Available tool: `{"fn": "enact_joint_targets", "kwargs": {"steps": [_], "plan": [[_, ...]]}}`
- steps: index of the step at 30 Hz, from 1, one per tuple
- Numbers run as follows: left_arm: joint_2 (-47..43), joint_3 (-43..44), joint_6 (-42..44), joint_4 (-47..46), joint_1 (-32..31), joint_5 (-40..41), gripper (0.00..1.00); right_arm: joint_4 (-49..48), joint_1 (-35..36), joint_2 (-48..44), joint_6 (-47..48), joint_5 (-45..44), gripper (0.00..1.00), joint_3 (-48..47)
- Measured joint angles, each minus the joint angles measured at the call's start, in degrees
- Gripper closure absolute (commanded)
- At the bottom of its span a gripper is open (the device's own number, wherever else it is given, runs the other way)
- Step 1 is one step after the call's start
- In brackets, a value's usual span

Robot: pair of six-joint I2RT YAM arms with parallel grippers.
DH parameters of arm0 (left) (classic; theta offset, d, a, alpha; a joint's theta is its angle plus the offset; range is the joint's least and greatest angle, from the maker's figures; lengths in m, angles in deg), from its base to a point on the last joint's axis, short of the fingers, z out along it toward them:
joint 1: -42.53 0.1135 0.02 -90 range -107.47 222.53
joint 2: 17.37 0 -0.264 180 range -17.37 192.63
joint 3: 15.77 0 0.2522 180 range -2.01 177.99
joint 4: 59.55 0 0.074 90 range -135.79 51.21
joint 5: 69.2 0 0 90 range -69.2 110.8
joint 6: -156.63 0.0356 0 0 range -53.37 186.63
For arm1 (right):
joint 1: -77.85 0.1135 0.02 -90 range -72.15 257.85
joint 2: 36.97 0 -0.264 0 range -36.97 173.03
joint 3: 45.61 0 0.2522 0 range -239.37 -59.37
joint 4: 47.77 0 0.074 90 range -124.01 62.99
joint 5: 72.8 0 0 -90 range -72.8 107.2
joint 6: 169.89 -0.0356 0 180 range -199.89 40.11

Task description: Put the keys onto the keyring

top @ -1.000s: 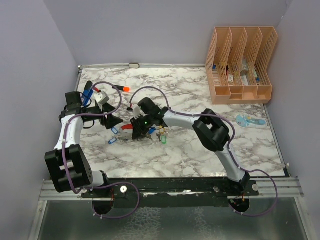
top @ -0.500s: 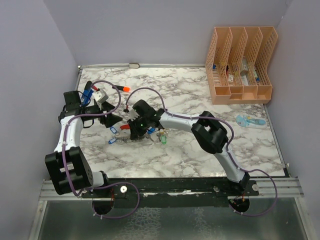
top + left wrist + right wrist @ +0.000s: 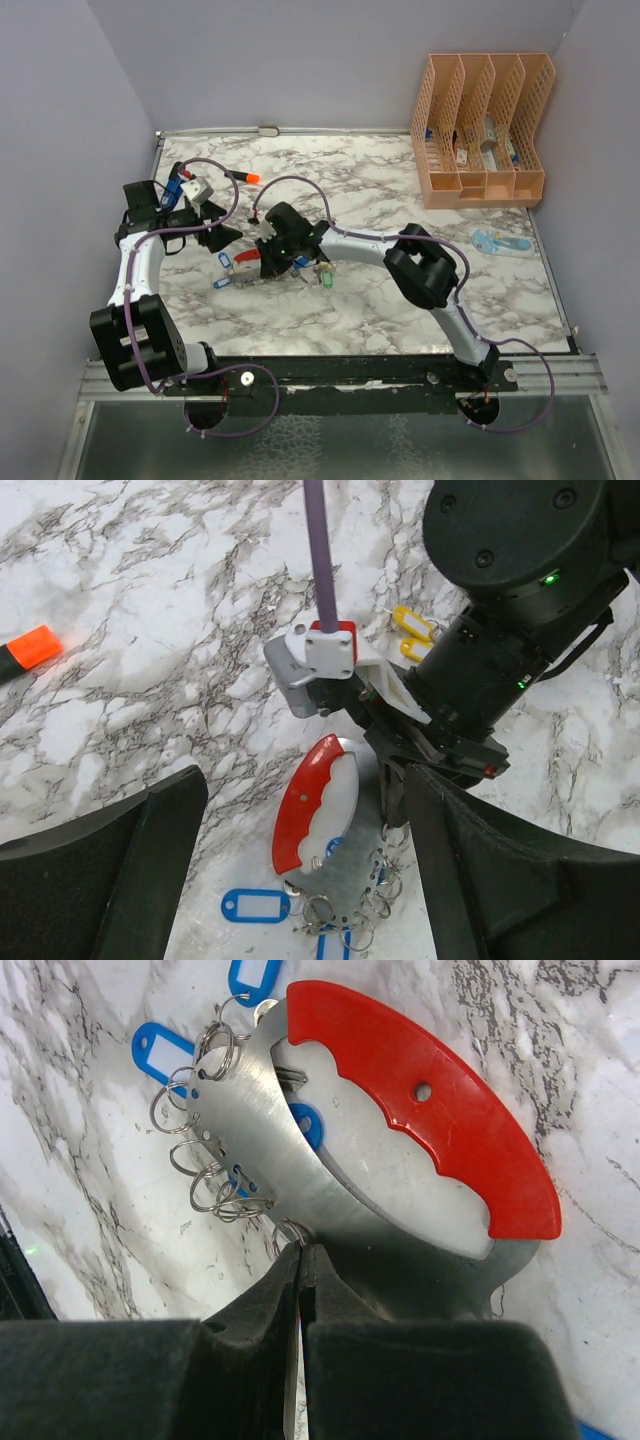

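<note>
The keyring (image 3: 252,258) lies flat at centre-left, a red grip (image 3: 312,805) on a silver plate (image 3: 262,1125) edged with small wire rings. Blue tags (image 3: 254,905) (image 3: 160,1045) hang from those rings. More keys (image 3: 322,272), with yellow heads (image 3: 413,620) and a green one (image 3: 327,282), lie loose just right of it. My right gripper (image 3: 301,1250) is shut, its tips meeting at a wire ring on the plate's edge; whether the ring is pinched I cannot tell. My left gripper (image 3: 305,875) hovers open high up, to the left of the keyring.
An orange marker (image 3: 251,177) lies behind the arms. A peach file organiser (image 3: 480,130) stands at the back right, with a blue stapler (image 3: 500,243) in front of it. A small white block (image 3: 203,190) sits by the left arm's wrist.
The right gripper's jaws have closed fully and the arm has slid slightly left. The keyring and its tags have shifted a little left with it. The left gripper stays open.
</note>
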Motion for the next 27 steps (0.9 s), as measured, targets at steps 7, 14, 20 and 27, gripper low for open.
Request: {"fn": "enact_joint_targets", "kwargs": {"steps": [7,14,20,27], "plan": [[0.0,-0.37,-1.11,-1.46,0.13,-0.04,0.16,-3.72,0.13,-4.33,0.11,-3.98,0.99,6.49],[0.02,-3.69,-1.33,-2.21,0.13,-0.61,0.14,-7.93,0.07,-9.22,0.02,-7.15,0.99,12.04],[0.02,-4.81,-1.29,-2.29,0.13,-1.18,0.13,-13.51,0.09,-13.05,-0.59,-9.53,0.99,16.46],[0.0,-5.81,-1.92,-4.63,-0.15,-2.21,0.12,-18.78,0.07,-14.19,-1.57,-12.11,0.99,18.73]]}}
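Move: The right hand's shut fingertips are down at the ringed edge of the keyring, whose middle lies about 3 cm to their left, 2 cm ahead and 1 cm below. Two blue tags lie at table level, one 10 cm left and 4 cm ahead, the other 11 cm left and 2 cm back; the yellow tag lies 13 cm right, 2 cm ahead. From the open left hand the keyring is about 5 cm right, 4 cm back and 18 cm below. The shut right hand drags the keyring about 2 cm right, then rises nearly 5 cm, easing forward and tilting up. ##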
